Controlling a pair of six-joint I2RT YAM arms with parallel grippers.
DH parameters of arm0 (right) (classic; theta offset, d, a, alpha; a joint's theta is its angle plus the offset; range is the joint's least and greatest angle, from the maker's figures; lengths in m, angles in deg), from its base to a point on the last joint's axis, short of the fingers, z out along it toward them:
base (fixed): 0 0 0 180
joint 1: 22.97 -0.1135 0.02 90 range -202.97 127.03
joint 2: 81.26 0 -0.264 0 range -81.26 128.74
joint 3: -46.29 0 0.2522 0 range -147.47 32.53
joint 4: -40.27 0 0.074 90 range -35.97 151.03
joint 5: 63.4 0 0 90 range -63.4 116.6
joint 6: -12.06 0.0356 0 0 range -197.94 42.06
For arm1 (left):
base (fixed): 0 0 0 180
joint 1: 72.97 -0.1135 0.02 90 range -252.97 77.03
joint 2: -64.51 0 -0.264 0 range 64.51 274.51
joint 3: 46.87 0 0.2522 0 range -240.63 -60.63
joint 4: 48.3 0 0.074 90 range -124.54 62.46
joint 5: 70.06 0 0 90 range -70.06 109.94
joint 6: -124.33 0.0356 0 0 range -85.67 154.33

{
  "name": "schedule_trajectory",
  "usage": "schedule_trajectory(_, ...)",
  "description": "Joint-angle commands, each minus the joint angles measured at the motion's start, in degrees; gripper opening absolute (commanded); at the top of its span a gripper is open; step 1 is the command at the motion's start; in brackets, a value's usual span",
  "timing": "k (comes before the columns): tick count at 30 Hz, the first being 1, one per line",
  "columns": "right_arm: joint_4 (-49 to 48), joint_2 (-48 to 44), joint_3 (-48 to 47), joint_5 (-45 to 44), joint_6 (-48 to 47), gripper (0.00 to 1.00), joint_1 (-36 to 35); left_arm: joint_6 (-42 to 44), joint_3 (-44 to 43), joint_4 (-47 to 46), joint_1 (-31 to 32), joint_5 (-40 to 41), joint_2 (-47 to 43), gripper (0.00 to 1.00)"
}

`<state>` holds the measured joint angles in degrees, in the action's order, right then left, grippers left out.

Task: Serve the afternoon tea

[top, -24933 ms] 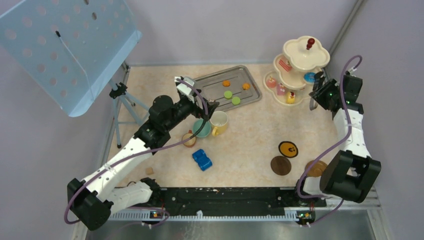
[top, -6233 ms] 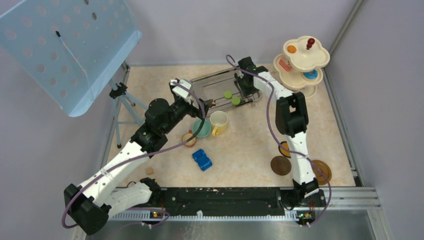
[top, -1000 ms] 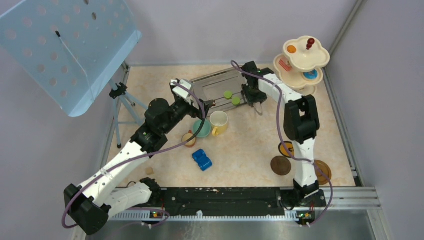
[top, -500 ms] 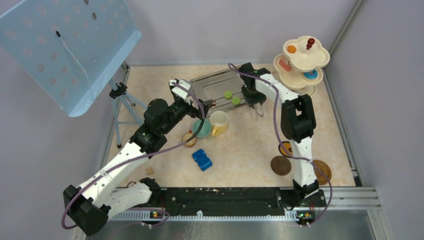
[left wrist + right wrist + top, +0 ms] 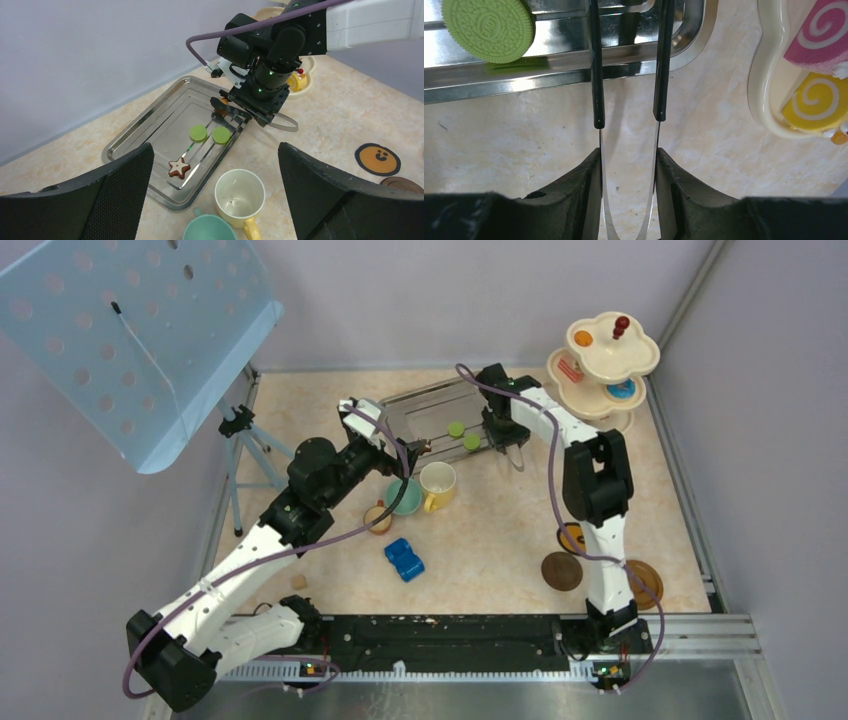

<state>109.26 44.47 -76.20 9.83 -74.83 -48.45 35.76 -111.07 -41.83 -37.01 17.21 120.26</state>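
Note:
My right gripper is shut on a pair of black tongs. The tong arms reach over the right end of the steel tray; their tips are cut off at the top of the right wrist view. Two green macarons and a star cookie lie in the tray. My left gripper hangs open and empty above the yellow mug and the teal cup. The small brown cup stands beside them. The cream stand holds several cakes at the back right.
A blue toy car sits in front of the cups. Three round coasters lie near the right arm's base. A tripod with a blue perforated board stands at the left. Pink and yellow roll cakes sit on the stand's bottom tier.
The right gripper with the tongs has edged slightly left toward the tray's right end, and its jaws have kept the same width. The left arm has stayed still.

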Motion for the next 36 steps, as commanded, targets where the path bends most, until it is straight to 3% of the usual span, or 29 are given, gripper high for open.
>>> schedule_trajectory(1, -3.35, -6.42, 0.45, 1.65, 1.56, 0.02, -0.37, -0.29, -0.15, -2.24, 0.18, -0.10, -1.13, 0.99)
schedule_trajectory(10, -5.68, -13.00, 4.40, 6.07, 3.59, 0.00, 0.28, -0.29, -0.15, -2.21, 0.21, -0.14, -0.93, 0.99)
schedule_trajectory(19, -7.29, -31.13, 10.43, 13.12, 7.22, 0.00, 2.40, -0.53, -0.22, -2.29, 0.24, -0.62, -0.81, 0.99)
schedule_trajectory(28, -2.19, -45.27, 10.83, 7.75, 8.25, 0.00, 6.43, -1.14, -0.14, -2.38, 0.20, -1.46, -0.91, 0.99)
schedule_trajectory(36, 0.50, -46.84, 11.96, 2.95, 7.19, 0.00, 15.90, -1.17, -0.02, -2.60, 0.30, -1.98, -0.46, 0.99)
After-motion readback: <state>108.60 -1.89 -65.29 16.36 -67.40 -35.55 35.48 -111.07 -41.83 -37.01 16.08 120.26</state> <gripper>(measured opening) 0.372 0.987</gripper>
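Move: Out ahead of the right hand, about 13 cm forward, 19 cm right and 16 cm up, is the stand's top tier, where the held orange cookie is to go. An orange cookie already sits on its left lobe, 14 cm ahead and 13 cm right of the hand. The yellow roll is 5 cm ahead and 18 cm right, the nearer green biscuit 3 cm ahead and 9 cm left, both lower. From the left hand the tier is 27 cm ahead, 38 cm right, 10 cm lower. Lifting the orange cookie in the tongs off the tray's right end, the right hand rises about 26 cm, slowly and then fast, draws back some 8 cm on the way and finally swings 10 cm right towards the stand. It tips its fingers up forward by roughly 30 degrees and rolls its left side up, keeping its squeeze on the tongs. ##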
